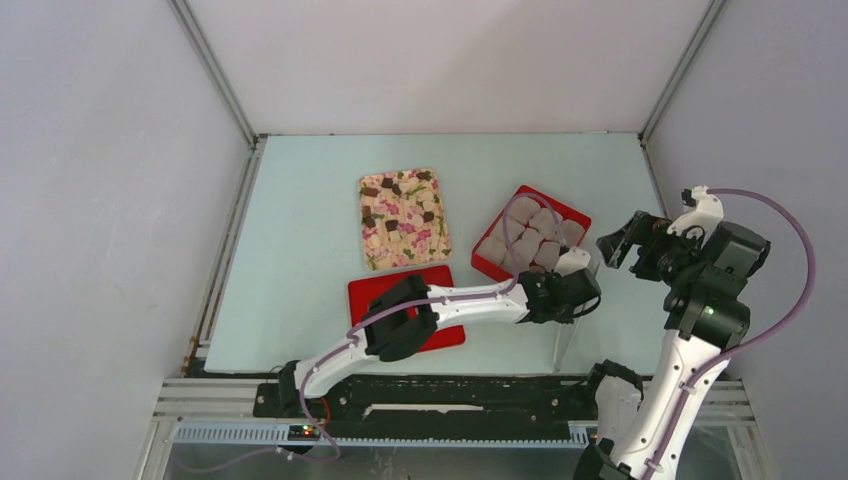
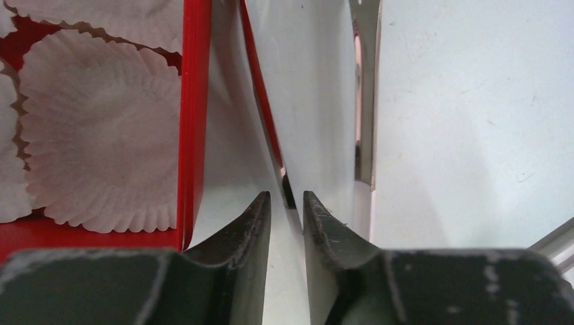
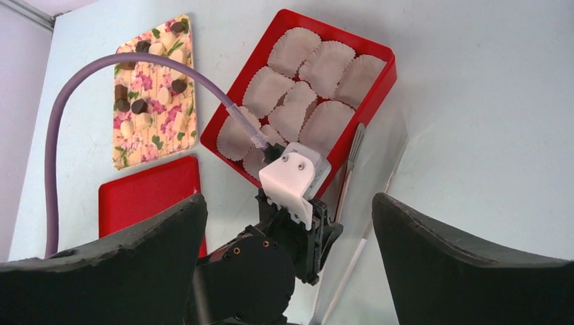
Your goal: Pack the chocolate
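The chocolate (image 1: 400, 215) lies as dark and pale lumps scattered on a floral cloth (image 1: 385, 250), also seen in the right wrist view (image 3: 139, 105). A red box (image 1: 497, 262) holds crinkled paper cups (image 1: 530, 235). A pair of metal tongs lies beside the box's right wall (image 2: 195, 101). My left gripper (image 2: 284, 196) is at those tongs, its jaws only narrowly apart with a thin arm of the tongs between the fingertips. My right gripper (image 1: 615, 245) hovers wide open to the right of the box, above the left wrist (image 3: 288, 198), holding nothing.
A flat red tray (image 1: 375, 295) lies near the front edge, partly under my left arm. The cloth sits left of the box. Grey walls close in the table on three sides.
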`<state>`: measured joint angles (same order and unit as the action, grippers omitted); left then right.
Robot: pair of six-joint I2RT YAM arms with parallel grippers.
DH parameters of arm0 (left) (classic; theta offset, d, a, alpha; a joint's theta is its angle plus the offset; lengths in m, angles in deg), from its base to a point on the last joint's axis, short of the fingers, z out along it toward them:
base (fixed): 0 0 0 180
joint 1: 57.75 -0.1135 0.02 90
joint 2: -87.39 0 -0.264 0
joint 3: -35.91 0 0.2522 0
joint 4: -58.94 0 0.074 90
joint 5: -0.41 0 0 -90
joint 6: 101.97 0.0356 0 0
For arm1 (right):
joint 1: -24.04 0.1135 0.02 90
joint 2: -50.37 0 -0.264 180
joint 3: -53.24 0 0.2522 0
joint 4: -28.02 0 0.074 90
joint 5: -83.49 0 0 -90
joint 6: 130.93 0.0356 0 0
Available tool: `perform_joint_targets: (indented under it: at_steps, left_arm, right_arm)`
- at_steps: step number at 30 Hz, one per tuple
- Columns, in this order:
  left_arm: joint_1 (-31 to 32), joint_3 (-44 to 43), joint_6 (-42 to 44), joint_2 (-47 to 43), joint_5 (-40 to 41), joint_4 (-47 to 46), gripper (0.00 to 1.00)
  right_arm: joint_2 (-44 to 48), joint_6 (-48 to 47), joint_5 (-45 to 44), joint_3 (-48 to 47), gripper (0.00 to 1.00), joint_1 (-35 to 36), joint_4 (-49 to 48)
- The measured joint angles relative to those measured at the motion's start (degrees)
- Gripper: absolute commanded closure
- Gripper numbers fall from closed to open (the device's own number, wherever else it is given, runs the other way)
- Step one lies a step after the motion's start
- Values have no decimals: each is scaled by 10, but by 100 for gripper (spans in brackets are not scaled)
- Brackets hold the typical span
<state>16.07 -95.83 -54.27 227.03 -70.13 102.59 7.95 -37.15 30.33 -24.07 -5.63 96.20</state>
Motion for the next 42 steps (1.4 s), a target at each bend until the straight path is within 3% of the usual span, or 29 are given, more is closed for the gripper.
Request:
perform_joint_targets:
  at_steps: [5, 8, 19, 25, 32, 38, 42]
  left_arm:
    - [-3, 0, -4, 0, -8, -7, 88]
    - [-3, 0, -1, 0, -8, -7, 99]
    - [1, 1, 63, -11, -9, -15, 100]
    - [-14, 16, 103, -91, -67, -39, 100]
    - [-143, 76, 113, -255, -213, -128, 100]
    - [-286, 189, 71, -381, -320, -220, 100]
    - [-367, 305, -61, -441, -414, -364, 100]
  right_arm:
    - [-3, 8, 2, 0, 6, 0, -6]
    - [0, 8, 2, 0, 6, 0, -6]
    - [10, 12, 18, -36, 4, -6, 13]
    - [14, 30, 64, -129, 3, -30, 22]
    - [7, 124, 221, -194, 3, -63, -46]
    - [8, 164, 264, -89, 3, -59, -166]
    - [-12, 218, 254, 11, 3, 19, -264]
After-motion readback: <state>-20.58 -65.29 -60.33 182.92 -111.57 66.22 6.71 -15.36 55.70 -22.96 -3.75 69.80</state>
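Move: The tongs lie between the left gripper's half-open fingers, their middle about 1 cm to the right and 1 cm below, with the pronged end pointing forward. From that hand the red box of paper cups is about 16 cm ahead and 8 cm left, the chocolate tray 21 cm ahead and 34 cm left, and the empty red lid 1 cm ahead and 33 cm left. From the right hand the tongs are level, roughly 5 cm left and 26 cm down. Close the left fingers fully on the box-side arm of the tongs, then lift fast, some 33 cm up, swinging forward and left above the box as you rise. Roll the wrist by about 50 degrees so the fingers come up almost level, pointing right. Raise the open right gripper, then let it sink partway back, drifting left and tipping its fingers upward. ##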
